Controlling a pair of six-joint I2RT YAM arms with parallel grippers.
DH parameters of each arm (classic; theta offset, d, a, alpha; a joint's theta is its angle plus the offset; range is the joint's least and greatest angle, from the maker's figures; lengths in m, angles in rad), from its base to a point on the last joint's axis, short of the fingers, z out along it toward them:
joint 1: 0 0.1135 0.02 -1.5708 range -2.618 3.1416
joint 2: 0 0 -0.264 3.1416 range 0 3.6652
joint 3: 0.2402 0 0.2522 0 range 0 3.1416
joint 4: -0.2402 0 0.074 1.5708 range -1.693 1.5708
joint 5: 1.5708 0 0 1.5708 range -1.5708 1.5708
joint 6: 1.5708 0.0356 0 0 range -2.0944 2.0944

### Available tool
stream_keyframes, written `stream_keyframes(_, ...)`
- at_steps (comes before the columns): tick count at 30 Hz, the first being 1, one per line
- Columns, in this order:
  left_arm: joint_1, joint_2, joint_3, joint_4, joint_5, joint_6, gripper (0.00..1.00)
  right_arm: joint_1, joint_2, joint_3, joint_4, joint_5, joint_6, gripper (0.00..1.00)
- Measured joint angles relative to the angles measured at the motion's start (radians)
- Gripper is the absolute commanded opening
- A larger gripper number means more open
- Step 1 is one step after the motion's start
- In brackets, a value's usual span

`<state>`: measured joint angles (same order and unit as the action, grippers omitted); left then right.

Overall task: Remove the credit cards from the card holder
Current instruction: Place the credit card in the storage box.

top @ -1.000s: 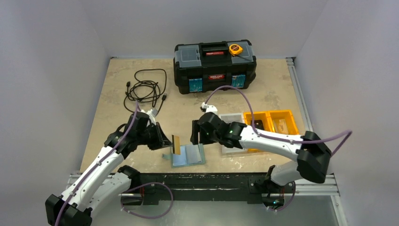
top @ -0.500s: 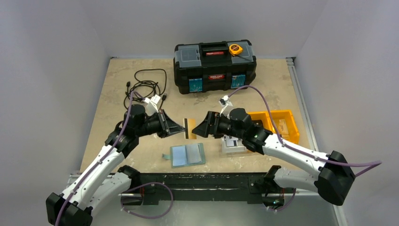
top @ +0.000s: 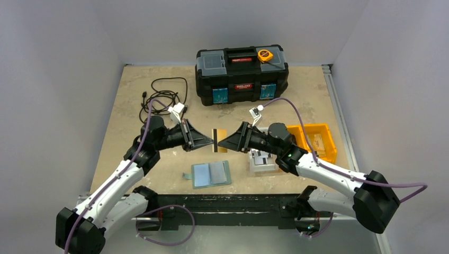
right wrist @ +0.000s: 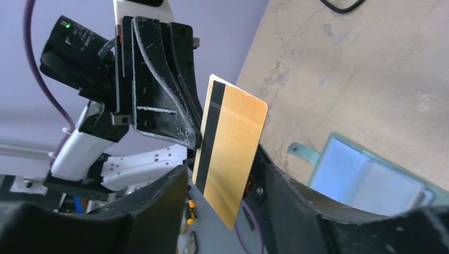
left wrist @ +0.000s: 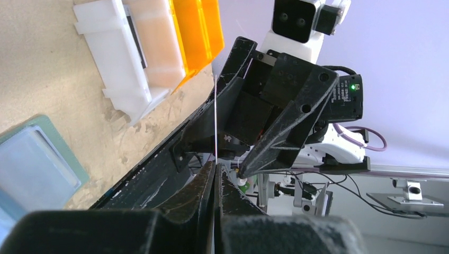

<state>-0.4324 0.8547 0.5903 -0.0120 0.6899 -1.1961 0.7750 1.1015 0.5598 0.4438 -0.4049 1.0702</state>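
Note:
A tan-orange credit card (top: 219, 147) with a black stripe hangs in the air above the table's middle. My left gripper (top: 212, 144) is shut on its left edge. In the left wrist view the card (left wrist: 216, 121) shows edge-on as a thin line rising from the closed left gripper (left wrist: 217, 166). My right gripper (top: 222, 146) faces it from the right, open. In the right wrist view the card (right wrist: 230, 159) stands between the spread fingers of the right gripper (right wrist: 225, 169), with a gap at the left finger. The teal card holder (top: 210, 173) lies open on the table below, pale blue pockets up.
A black toolbox (top: 242, 74) with an orange tape measure (top: 265, 55) on its lid stands at the back. A coiled black cable (top: 164, 100) lies at the back left. A white bin (top: 262, 159) and an orange bin (top: 315, 138) sit on the right, under the right arm.
The left gripper lifted the card up and back from just above the card holder. The right gripper swung round to face it, and its open fingers now straddle the card.

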Motion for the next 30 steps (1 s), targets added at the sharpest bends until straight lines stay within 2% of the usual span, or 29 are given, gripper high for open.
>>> stream_keyframes(4, 0.000, 0.010, 0.000, 0.026, 0.023, -0.002, 0.00, -0.005, 0.012, -0.002, 0.047, -0.018, 0.031, 0.27)
stream_keyframes(6, 0.000, 0.014, 0.000, 0.029, 0.031, -0.001, 0.00, -0.008, 0.013, -0.002, 0.052, -0.022, 0.037, 0.04)
stream_keyframes(7, 0.000, 0.016, 0.000, 0.030, 0.036, 0.000, 0.00, -0.008, 0.013, -0.002, 0.051, -0.024, 0.036, 0.00)
stream_keyframes(8, 0.000, 0.019, 0.000, 0.028, 0.036, 0.003, 0.00, -0.009, 0.013, -0.002, 0.050, -0.026, 0.037, 0.00)
stream_keyframes(12, 0.000, 0.038, 0.000, -0.016, 0.039, 0.029, 0.31, -0.009, 0.009, 0.001, 0.026, -0.024, 0.029, 0.00)
stream_keyframes(14, 0.000, 0.040, 0.003, -0.061, 0.040, 0.056, 0.42, -0.010, 0.005, 0.001, -0.015, -0.002, 0.017, 0.00)
stream_keyframes(17, 0.000, 0.040, 0.032, -0.156, 0.034, 0.101, 0.55, -0.010, -0.030, 0.002, -0.134, 0.066, -0.008, 0.00)
stream_keyframes(19, 0.000, 0.040, 0.063, -0.220, 0.025, 0.143, 0.70, -0.011, -0.074, 0.008, -0.232, 0.131, -0.027, 0.00)
stream_keyframes(22, 0.000, 0.047, 0.111, -0.300, 0.010, 0.194, 0.76, -0.024, -0.145, 0.045, -0.397, 0.240, -0.062, 0.00)
stream_keyframes(30, -0.001, 0.091, 0.159, -0.399, -0.002, 0.281, 0.78, -0.137, -0.253, 0.201, -0.849, 0.610, -0.135, 0.00)
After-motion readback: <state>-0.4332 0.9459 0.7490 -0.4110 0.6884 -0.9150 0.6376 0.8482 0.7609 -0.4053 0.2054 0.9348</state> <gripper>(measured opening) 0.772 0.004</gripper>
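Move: The credit card stands between my hands: its middle is about 1 cm ahead and 1 cm left of my right hand, level with it, and some 2 cm to the right of my left hand, which still holds its striped edge. From my right hand, the white storage box lies roughly 17 cm right, 5 cm ahead and 18 cm down. The open card holder is about 6 cm back, 4 cm left and 20 cm below. I shut my right fingers on the free side of the gold card, and only then does my left hand open and let go, sinking about 3 cm. With the card pinched, I swing my right hand some 15 cm to the right and 6 cm forward, dipping slightly and turning roughly 40 degrees clockwise, towards the white storage box. ##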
